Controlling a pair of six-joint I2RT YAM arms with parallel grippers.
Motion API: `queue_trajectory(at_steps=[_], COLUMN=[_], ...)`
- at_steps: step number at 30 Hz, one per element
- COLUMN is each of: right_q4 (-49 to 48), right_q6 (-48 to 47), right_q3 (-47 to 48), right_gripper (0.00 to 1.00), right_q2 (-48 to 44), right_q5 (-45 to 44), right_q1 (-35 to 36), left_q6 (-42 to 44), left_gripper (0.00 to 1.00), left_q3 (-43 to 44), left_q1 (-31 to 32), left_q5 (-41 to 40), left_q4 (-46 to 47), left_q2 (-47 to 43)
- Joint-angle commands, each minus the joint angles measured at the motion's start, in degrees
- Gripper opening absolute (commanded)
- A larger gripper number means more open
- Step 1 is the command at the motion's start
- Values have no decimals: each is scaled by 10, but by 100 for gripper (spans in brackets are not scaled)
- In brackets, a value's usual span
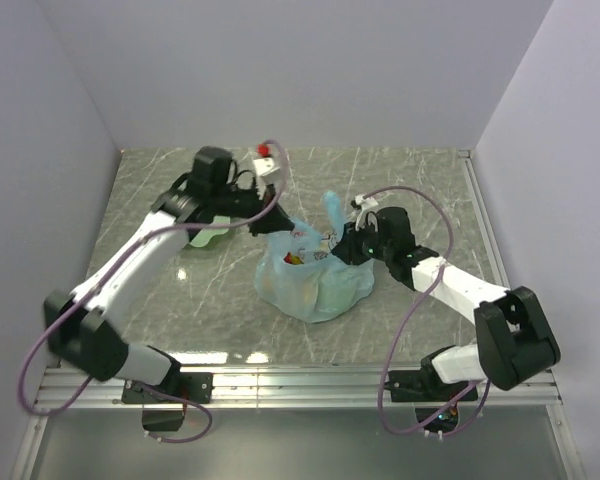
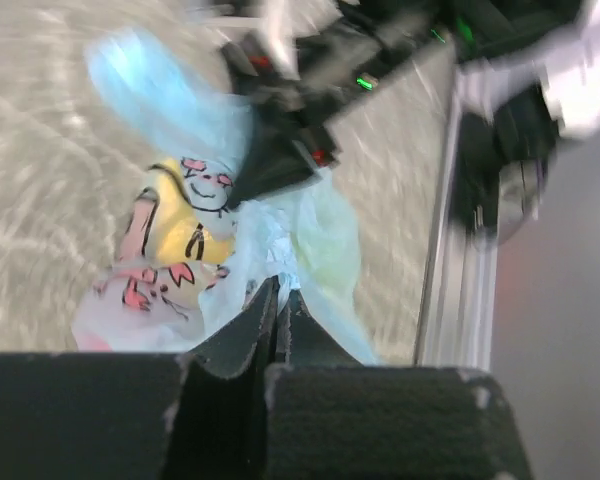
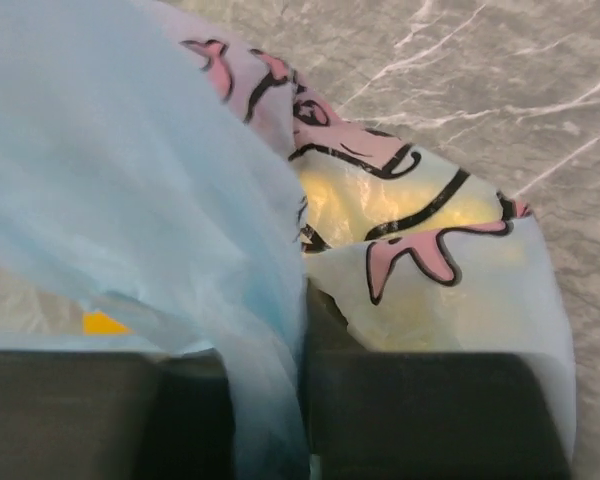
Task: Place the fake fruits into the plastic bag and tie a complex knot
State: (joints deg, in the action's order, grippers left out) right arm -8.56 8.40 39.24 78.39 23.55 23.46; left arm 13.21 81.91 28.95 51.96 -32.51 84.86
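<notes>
The light-blue plastic bag (image 1: 315,280) sits bulging at the table's middle, one handle loop (image 1: 332,208) standing up. Fruit colours, red and yellow, show through its mouth (image 1: 294,258); single fruits cannot be told apart. My left gripper (image 1: 270,222) is shut on a pinch of the bag's edge (image 2: 280,262) at its left top. My right gripper (image 1: 342,246) is slightly open around bag film (image 3: 270,400) at the right top; the film runs down between its fingers. The bag's pink and black print (image 3: 420,250) over yellow shows in the right part of the right wrist view.
A pale green dish (image 1: 208,236) lies under my left arm, left of the bag. A small white block with a red piece (image 1: 267,156) is part of my left gripper's wrist. Side walls close in the table; a metal rail (image 1: 300,385) runs along the near edge.
</notes>
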Motion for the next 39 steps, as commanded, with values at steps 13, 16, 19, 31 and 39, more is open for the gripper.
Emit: queue_trajectory(at_steps=[13, 16, 19, 31, 39], right_q4=[-30, -94, -181, -369, -379], right_q6=[18, 48, 54, 79, 95], right_q3=[87, 75, 58, 44, 33], right_gripper=[78, 86, 92, 96, 96], right_q2=[-250, -224, -177, -48, -10], right_q5=[13, 45, 64, 110, 94], right_q1=[0, 18, 51, 131, 187], left_q6=[-405, -410, -415, -450, -457], left_gripper=[0, 0, 0, 0, 0], left_q3=[-183, -185, -185, -185, -181], left_q1=[37, 43, 46, 47, 44], left_q5=[-277, -283, -296, -318, -321], left_q4=[310, 310, 304, 264, 285], left_q2=[-155, -156, -154, -137, -133])
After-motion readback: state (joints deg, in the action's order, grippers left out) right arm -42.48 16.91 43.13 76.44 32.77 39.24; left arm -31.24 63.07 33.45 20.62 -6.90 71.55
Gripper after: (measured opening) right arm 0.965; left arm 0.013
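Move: The plastic bag's edge pinched in the left fingers is the right hand's goal, about 13 cm to its left, 5 cm back and 16 cm above; that edge sits right at the left hand's fingertips. From the right hand, the loose handle stands some 6 cm ahead, 2 cm left and 2 cm up, and the bag's fruit-filled body lies roughly 6 cm back, 6 cm left and 8 cm below. The right hand lets go of the bag's gathered plastic as its fingers spread wide, lifts over 20 cm clear, then swings left and back and sinks some 5 cm to straddle the left fingertips, tilting up. Keeping its pinch, the left hand turns nearly 40 degrees counter-clockwise, rises slightly and settles lower again, ending a little farther forward. ##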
